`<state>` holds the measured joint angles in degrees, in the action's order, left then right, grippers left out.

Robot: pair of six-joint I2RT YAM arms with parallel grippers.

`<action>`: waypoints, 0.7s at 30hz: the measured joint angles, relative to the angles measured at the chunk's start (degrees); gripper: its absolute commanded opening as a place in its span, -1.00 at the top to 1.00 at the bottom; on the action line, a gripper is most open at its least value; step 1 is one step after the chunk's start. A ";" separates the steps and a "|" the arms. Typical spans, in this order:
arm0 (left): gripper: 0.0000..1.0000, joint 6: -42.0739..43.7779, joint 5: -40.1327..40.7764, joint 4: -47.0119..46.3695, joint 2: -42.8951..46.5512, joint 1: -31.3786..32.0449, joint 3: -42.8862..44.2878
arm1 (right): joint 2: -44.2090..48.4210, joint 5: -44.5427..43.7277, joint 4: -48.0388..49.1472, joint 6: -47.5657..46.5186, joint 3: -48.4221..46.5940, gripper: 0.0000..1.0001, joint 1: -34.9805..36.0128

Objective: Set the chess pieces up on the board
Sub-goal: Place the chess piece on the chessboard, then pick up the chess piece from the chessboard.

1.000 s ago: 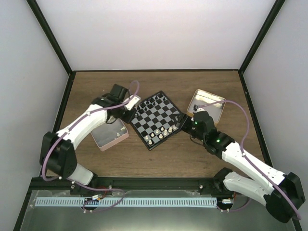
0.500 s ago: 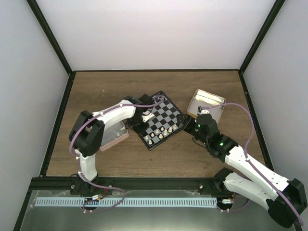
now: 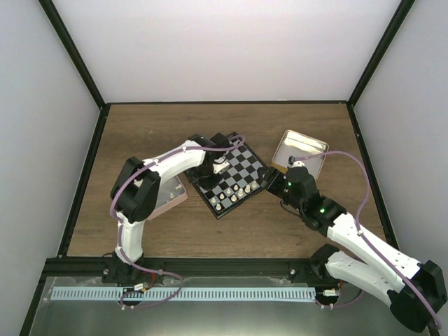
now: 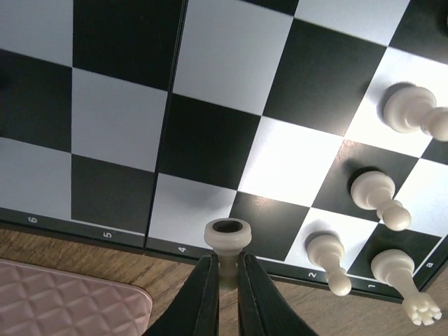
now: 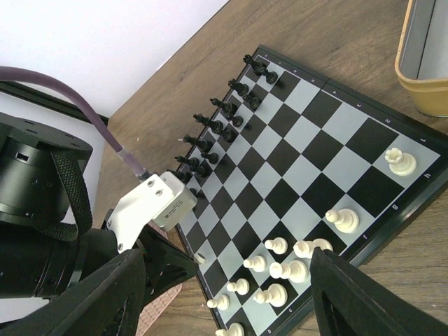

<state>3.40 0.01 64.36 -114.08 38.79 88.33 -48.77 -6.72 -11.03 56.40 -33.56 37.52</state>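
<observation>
The board (image 3: pixel 234 162) lies turned on the table, with black pieces along its far edge (image 5: pixel 217 129). Several cream-white chess pieces (image 3: pixel 234 192) stand near its near edge; they also show in the left wrist view (image 4: pixel 378 196) and the right wrist view (image 5: pixel 290 269). My left gripper (image 3: pixel 215 168) hovers over the board's left edge. It (image 4: pixel 225 269) is shut on the stem of a white chess piece (image 4: pixel 225 234), base towards the camera. That piece also shows in the right wrist view (image 5: pixel 201 257). My right gripper (image 3: pixel 269 183) sits at the board's right corner. Its jaws (image 5: pixel 225 262) are wide apart and empty.
A pink tin (image 3: pixel 162 196) lies left of the board, close under my left arm, and shows in the left wrist view (image 4: pixel 63 301). A gold tin (image 3: pixel 301 150) stands right of the board, beside my right wrist, and shows in the right wrist view (image 5: pixel 423 63). Black frame rails border the wooden table.
My left gripper swung from beside the pink tin to above the board's left edge, carrying the white piece. My right arm shifted only slightly.
</observation>
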 measured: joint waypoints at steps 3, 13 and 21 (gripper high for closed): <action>0.70 -0.07 0.24 0.35 -0.94 0.00 1.18 | 0.02 0.00 -0.11 0.02 0.00 -0.32 0.00; 0.38 -1.01 0.52 -0.90 -1.36 0.00 2.54 | 0.87 -0.44 -0.15 0.07 0.09 -0.33 0.00; 0.33 -2.95 -1.01 -4.55 -0.59 -0.02 -1.60 | 1.18 -0.44 -0.48 0.13 0.33 -0.33 0.00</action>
<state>0.45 -0.99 59.81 -114.67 38.76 86.74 -47.59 -7.16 -11.51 56.53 -33.23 37.52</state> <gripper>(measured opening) 0.339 0.663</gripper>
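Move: The left hand holds a white pawn by its head, tipped so the base points into the board. Its place, the light square marked 4, is about 1 cm ahead, 1 cm right and 2 cm below. The nearest standing pawn, on square 2, is about 3 cm back and 4 cm right; the pawn diagonally inward of that one is 2 cm back and 6 cm right of the hand. From the right hand, the square lies roughly 20 cm left, 3 cm ahead and 16 cm lower. The left fingers let go of the pawn, spreading gradually to about a third open, while the hand eases about 2 cm forward and right, in over the board, bringing the head over the base. It then dips about 1 cm and comes back almost as much, the open tips either side of the pawn; whether they still touch it can't be seen. ##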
